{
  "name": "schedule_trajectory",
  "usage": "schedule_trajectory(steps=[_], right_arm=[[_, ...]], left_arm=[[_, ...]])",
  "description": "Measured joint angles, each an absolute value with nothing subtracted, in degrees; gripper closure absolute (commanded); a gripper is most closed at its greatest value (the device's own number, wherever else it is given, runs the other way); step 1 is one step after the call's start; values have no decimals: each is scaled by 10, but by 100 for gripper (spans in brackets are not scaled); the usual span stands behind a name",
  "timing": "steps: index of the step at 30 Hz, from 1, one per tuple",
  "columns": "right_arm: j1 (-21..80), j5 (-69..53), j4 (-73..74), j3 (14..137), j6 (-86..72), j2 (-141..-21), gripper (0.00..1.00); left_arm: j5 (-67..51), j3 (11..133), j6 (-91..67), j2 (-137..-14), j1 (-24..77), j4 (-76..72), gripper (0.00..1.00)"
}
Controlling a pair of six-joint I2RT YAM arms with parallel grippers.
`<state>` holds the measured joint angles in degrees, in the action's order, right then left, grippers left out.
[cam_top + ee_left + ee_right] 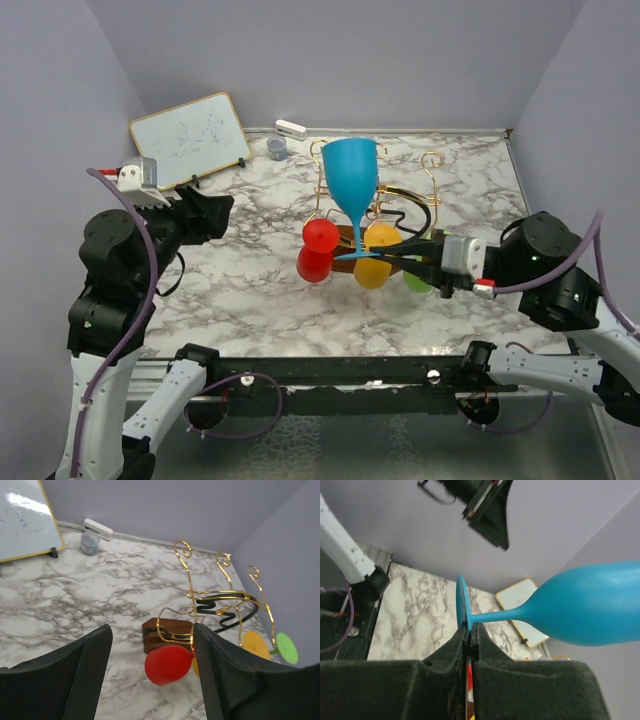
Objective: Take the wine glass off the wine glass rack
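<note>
A blue wine glass (350, 175) is held bowl up in front of the gold wire wine glass rack (432, 170). My right gripper (375, 256) is shut on the glass's foot disc. In the right wrist view the fingers (460, 647) pinch the foot's edge, with the blue wine glass (590, 605) stretching right. A red glass, a yellow glass (372, 270) and a green one (417, 283) hang bowl down from the rack. My left gripper (215, 215) is open and empty, left of the rack. The left wrist view shows my left gripper (151, 630), the rack (220, 592), its wooden base (167, 629), the black ring (235, 615) and a red glass (169, 664).
A whiteboard (190, 138) leans at the back left, also in the left wrist view (25, 520). A small grey cup (277, 148) and a white eraser-like block (290, 128) lie by the back wall. Purple walls close the table on three sides.
</note>
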<state>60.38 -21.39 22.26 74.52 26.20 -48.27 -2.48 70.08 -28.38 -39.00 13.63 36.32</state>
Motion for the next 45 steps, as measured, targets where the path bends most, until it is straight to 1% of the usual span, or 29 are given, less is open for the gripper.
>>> schedule_trajectory(steps=[4, 10, 17, 24, 34, 40, 45], right_arm=[[604, -226, 247, 703, 318, -485, 99], [604, -224, 265, 639, 415, -508, 99], [612, -221, 264, 584, 524, -482, 99], [629, -217, 254, 540, 650, -447, 99], [691, -155, 246, 525, 776, -483, 99], [753, -93, 213, 499, 837, -512, 99], [775, -54, 185, 479, 874, -515, 99]], left_arm=[[-79, 805, -303, -429, 138, 435, 32], [-103, 860, -340, -442, 144, 521, 32], [-149, 878, -389, -445, 144, 569, 32], [-205, 889, -432, -458, 144, 585, 31], [-256, 888, -482, -463, 144, 577, 32], [-277, 887, -498, -462, 144, 568, 32], [-279, 887, -492, -461, 144, 581, 32]])
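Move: My right hand holds the blue wine glass by its foot, the bowl leaning forward and up. My open left fingers lie about 13 cm ahead of that hand, 25 cm to its left and 5 lower. From my left hand the glass is some 6 cm back, 23 right and 10 above. The red glass hangs about 12 cm ahead of my right hand, 7 left and 26 below; the yellow one is level with red and 12 cm to its right. I keep my right fingers shut on the blue glass's foot and lower it about 18 cm in front of the rack, easing left late on. Meanwhile I tip the bowl back and leftwards, towards my left hand. My left hand, fingers staying open, draws back and to the right about 8 cm each, first rising slightly, and turns clockwise and tips down some 20 degrees to face the bowl. ##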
